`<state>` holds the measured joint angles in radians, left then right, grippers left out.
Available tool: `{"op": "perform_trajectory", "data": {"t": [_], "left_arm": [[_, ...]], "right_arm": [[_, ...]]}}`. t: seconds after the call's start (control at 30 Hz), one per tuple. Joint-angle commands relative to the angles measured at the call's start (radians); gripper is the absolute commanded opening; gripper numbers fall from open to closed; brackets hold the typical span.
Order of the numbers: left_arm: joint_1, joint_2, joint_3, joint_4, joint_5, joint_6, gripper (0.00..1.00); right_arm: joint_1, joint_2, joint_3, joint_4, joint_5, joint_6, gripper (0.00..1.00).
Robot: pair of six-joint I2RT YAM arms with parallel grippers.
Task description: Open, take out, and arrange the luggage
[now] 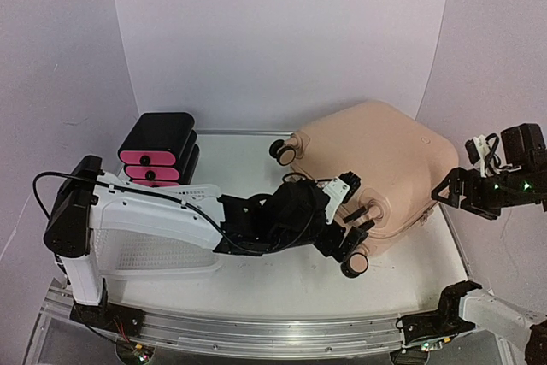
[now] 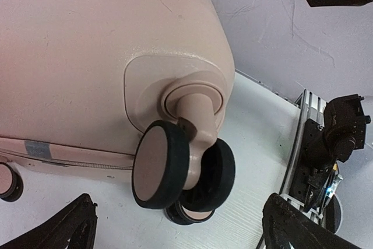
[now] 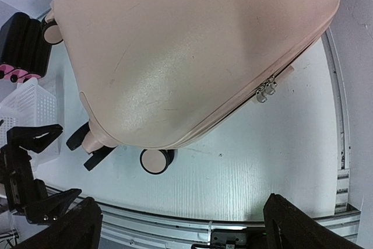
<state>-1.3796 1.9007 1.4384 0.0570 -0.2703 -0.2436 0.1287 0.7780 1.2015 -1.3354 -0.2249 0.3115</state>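
The luggage [image 1: 380, 164] is a peach-pink hard-shell suitcase lying flat and zipped shut at the right of the table. In the right wrist view its shell [image 3: 192, 51] fills the top, with the zipper pulls [image 3: 265, 90] on its right edge. My left gripper [image 1: 355, 230] stands open at the suitcase's near-left corner. Its fingers [image 2: 58, 228] are spread wide on either side of a black double caster wheel [image 2: 175, 173] and do not touch it. My right gripper [image 1: 451, 187] hovers open above the suitcase's right edge, holding nothing.
A white mesh basket [image 1: 145, 250] sits at the near left under the left arm. Behind it stands a black-and-pink drawer box [image 1: 158, 151]. A metal rail [image 1: 256, 335] runs along the near edge. White walls close in the back and sides.
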Motion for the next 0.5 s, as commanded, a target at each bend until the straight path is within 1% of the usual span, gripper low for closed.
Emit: {"op": "perform_trajectory", "data": {"t": [0.0,0.07,0.17,0.23,0.33,0.47], "left_arm": [[0.051,0.031,0.086,0.034,0.248,-0.003,0.99],[0.051,0.073,0.138,0.029,0.303,0.002,1.0],[0.056,0.123,0.201,0.01,0.266,-0.012,0.99],[0.062,0.155,0.246,-0.017,0.232,-0.015,0.95],[0.066,0.2,0.296,-0.042,0.21,-0.014,0.85],[0.067,0.204,0.316,-0.091,0.15,-0.02,0.73]], "right_arm": [[-0.005,0.029,0.012,0.016,-0.027,-0.005,0.98],[-0.004,0.023,0.006,0.015,-0.029,-0.003,0.98],[-0.005,0.025,0.007,0.016,-0.032,0.001,0.98],[-0.005,0.031,0.01,0.015,-0.033,0.001,0.98],[-0.004,0.021,-0.007,0.017,-0.032,0.007,0.98],[-0.005,0.026,-0.002,0.017,-0.035,0.01,0.98]]}}
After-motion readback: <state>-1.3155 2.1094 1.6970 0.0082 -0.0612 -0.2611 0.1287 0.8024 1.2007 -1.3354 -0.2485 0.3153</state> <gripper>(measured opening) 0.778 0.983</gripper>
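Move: The suitcase's raised near wheel pair sits about 7 cm to the left hand's right, 2 cm ahead and 2 cm lower. The low wheel under the same corner is about 8 cm right, 1 cm ahead and 15 cm below the hand; the suitcase body's middle is some 17 cm ahead, 6 cm right and 8 cm below. From the right hand, the raised pair lies roughly 19 cm left, 5 cm back and 7 cm lower. Slide the left hand about 5 cm to the right with a slight forward drift, in towards the suitcase's raised wheel pair, until the open fingers straddle the two wheels and their stem. Swing the fingers nearly 10 degrees clockwise and tip them a little on the way, then, while still advancing and now sinking about 1 cm, begin to close them around the wheels, leaving them still well over half open. ##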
